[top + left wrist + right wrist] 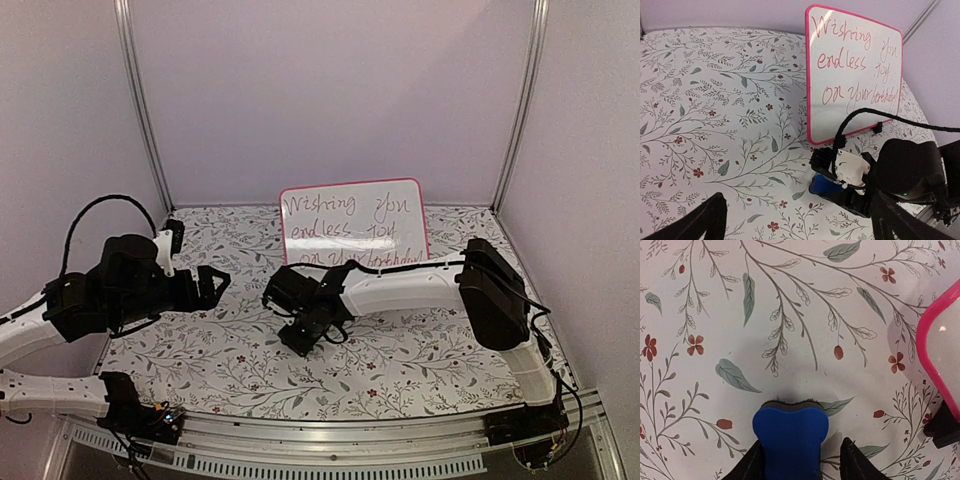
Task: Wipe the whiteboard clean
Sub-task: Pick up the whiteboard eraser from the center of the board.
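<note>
The whiteboard (352,222) stands upright at the back middle of the table, pink-red framed, with red handwriting across it. It also shows in the left wrist view (855,75), and its corner shows in the right wrist view (940,355). A blue eraser block (790,437) lies on the table in front of the board's left corner. My right gripper (801,460) is lowered over it with its jaws open around it. The left finger touches the eraser and a gap shows at the right finger. My left gripper (214,284) is open and empty, held above the table's left side.
The table wears a floral cloth (230,360). A black clip foot (942,427) of the board sits just right of my right gripper. The right arm (420,285) crosses in front of the board's lower edge. Grey walls and metal posts (140,100) enclose the back and sides.
</note>
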Motion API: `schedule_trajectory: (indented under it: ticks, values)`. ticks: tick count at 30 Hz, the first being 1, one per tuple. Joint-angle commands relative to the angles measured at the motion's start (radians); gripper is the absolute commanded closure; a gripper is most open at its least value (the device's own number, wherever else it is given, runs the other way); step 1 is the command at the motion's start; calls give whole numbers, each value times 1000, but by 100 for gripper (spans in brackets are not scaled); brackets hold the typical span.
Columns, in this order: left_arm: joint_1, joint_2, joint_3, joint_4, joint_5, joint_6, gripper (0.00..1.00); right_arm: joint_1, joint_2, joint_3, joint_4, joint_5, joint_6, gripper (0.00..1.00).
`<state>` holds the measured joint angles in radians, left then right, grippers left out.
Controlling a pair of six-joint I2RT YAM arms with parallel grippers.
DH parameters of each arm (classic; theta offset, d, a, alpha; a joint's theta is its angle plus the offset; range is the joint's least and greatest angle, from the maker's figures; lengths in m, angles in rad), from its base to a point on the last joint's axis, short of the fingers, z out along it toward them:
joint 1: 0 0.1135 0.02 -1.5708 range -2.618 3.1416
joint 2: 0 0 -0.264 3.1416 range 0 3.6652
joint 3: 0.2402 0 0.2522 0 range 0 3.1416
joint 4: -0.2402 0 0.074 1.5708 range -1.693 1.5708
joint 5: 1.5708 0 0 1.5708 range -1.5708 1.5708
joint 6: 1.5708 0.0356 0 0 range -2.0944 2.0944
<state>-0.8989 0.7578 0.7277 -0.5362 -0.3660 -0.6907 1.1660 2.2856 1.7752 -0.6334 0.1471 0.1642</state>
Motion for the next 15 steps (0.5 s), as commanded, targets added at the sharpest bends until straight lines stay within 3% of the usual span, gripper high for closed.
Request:
schedule_trajectory:
  ticks: [1,8,15]
  values:
    - [12,-19,-14,5,10,10,0,-8,-18,-18,26,0,6,52]
    - [13,-20,-19,1,9,5,0,-8,-23,-17,33,-8,3,61]
    - [13,-7,-20,5,14,2,0,-8,-43,-22,47,-29,5,82]
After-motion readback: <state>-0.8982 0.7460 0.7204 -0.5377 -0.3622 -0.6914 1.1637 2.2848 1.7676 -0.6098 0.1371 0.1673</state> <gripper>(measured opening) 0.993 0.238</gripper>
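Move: The eraser already sits between the right gripper's open fingers, level with the hand point sideways and lengthwise, its middle about 1 cm below. The board's black foot stands some 11 cm ahead and 6 cm to the right; the whiteboard's middle is about 17 cm ahead, 12 cm right and 10 cm up. From the left gripper the eraser lies roughly 3 cm ahead, 13 cm to the right and 21 cm below. Keep the right gripper down where it is, pointing steeply at the table with no real turn of the wrist, and shut the fingers from about half open to a quarter. The finger away from the board is already beside the eraser; bring the board-side finger across its gap of about 1 cm so that both pinch the eraser's narrow waist. ##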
